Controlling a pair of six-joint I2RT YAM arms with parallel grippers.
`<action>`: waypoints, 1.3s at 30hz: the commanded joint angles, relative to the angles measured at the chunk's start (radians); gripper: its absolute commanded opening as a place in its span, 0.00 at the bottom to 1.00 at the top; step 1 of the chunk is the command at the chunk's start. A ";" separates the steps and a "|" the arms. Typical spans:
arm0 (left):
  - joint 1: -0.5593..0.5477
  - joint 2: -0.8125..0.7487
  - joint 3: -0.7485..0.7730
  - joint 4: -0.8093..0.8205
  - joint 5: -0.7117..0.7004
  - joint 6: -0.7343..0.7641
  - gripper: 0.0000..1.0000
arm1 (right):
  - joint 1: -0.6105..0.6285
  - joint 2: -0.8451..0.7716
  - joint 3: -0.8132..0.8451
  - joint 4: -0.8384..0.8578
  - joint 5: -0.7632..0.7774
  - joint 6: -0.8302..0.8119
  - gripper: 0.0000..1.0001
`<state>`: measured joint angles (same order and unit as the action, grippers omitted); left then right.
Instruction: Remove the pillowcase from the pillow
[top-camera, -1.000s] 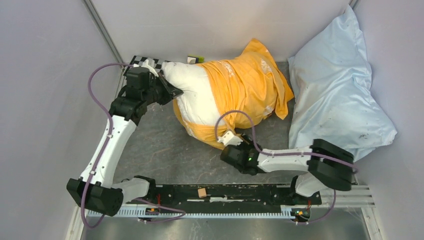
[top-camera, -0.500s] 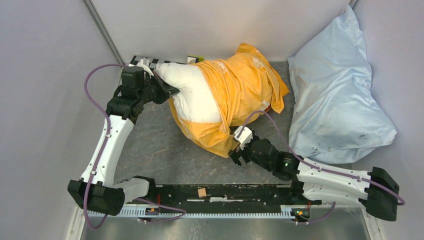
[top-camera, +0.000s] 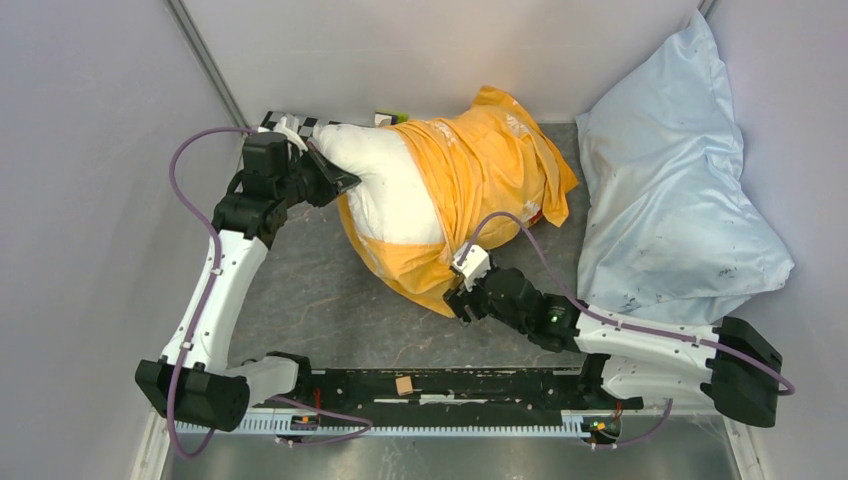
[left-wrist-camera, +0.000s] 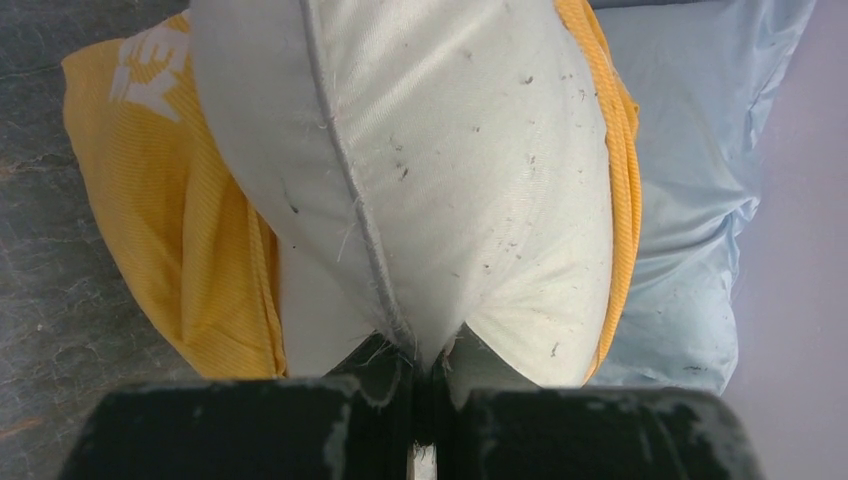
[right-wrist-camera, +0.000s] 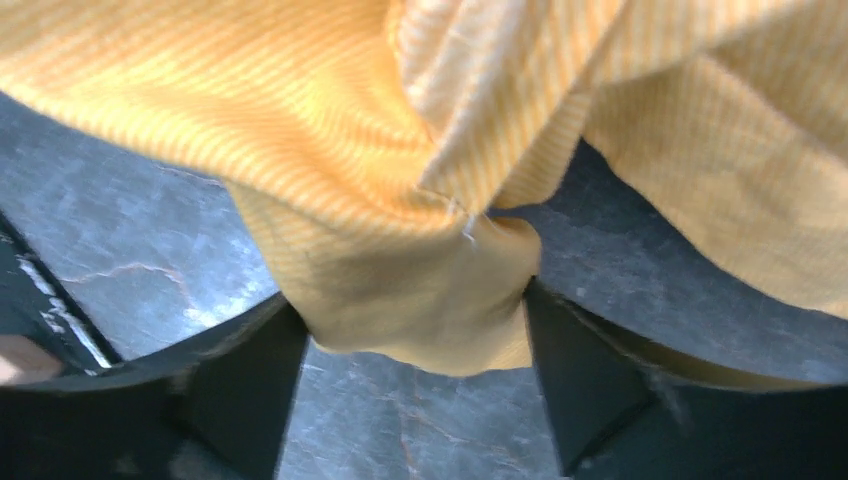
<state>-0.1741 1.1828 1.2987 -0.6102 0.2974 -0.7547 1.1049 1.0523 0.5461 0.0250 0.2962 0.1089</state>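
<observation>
The white pillow (top-camera: 385, 185) lies at the back of the table, its left half bare. The orange pillowcase (top-camera: 490, 170) still covers its right half and trails toward me in a loose corner. My left gripper (top-camera: 340, 182) is shut on the pillow's seamed corner; the left wrist view shows the pillow (left-wrist-camera: 450, 150) pinched at my left gripper (left-wrist-camera: 425, 355), with the pillowcase (left-wrist-camera: 170, 220) bunched behind. My right gripper (top-camera: 455, 300) stands open at the pillowcase's near corner. In the right wrist view that pillowcase (right-wrist-camera: 350, 150) corner hangs between the spread fingers of the right gripper (right-wrist-camera: 412, 305).
A big pale blue pillow (top-camera: 665, 180) leans in the back right corner, close to the orange fabric. Grey walls close in the left, back and right. A small tan block (top-camera: 404, 385) sits on the base rail. A checkered strip (top-camera: 290, 122) and a green item (top-camera: 392, 118) lie behind the pillow.
My right gripper opened a little wider, and its arm unfolded, with its elbow swinging out right. The fingers came back around the near orange corner. The pillow shifted slightly left. The left grip held.
</observation>
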 joint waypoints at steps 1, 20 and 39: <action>0.002 -0.032 0.000 0.170 0.066 -0.084 0.03 | 0.006 0.050 0.049 0.093 -0.120 0.017 0.59; 0.144 -0.006 0.082 0.241 0.080 -0.269 0.02 | -0.095 0.313 -0.098 0.072 0.023 0.149 0.00; 0.451 -0.078 0.001 0.132 0.083 -0.113 0.02 | -0.779 -0.138 -0.340 0.040 -0.036 0.346 0.00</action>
<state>0.1211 1.1862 1.2774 -0.6708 0.5259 -0.9184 0.4492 0.9432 0.2535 0.3073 0.0895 0.4221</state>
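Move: The pillowcase's hanging hem flap is right at the open right fingers: some 3 cm left of them, level ahead and about 1 cm lower. From that hand the pillow's bare white part has its middle roughly 16 cm ahead, 12 cm left and a little higher; the light blue pillow's middle is about 45 cm right and 22 cm ahead. The left hand grips the pillow's tip; from it the hem flap is roughly 14 cm back, 16 cm right and 18 cm down. The right fingers shut on the hem flap while easing about 6 cm left and 4 cm back; then the hand dips and sweeps some 20 cm right and 13 cm forward, rising again late and turning about 35 degrees clockwise, dragging the case from the pillow. The left hand keeps its pinch on the pillow's tip and, mostly in the second half, pulls left about 6 cm. ##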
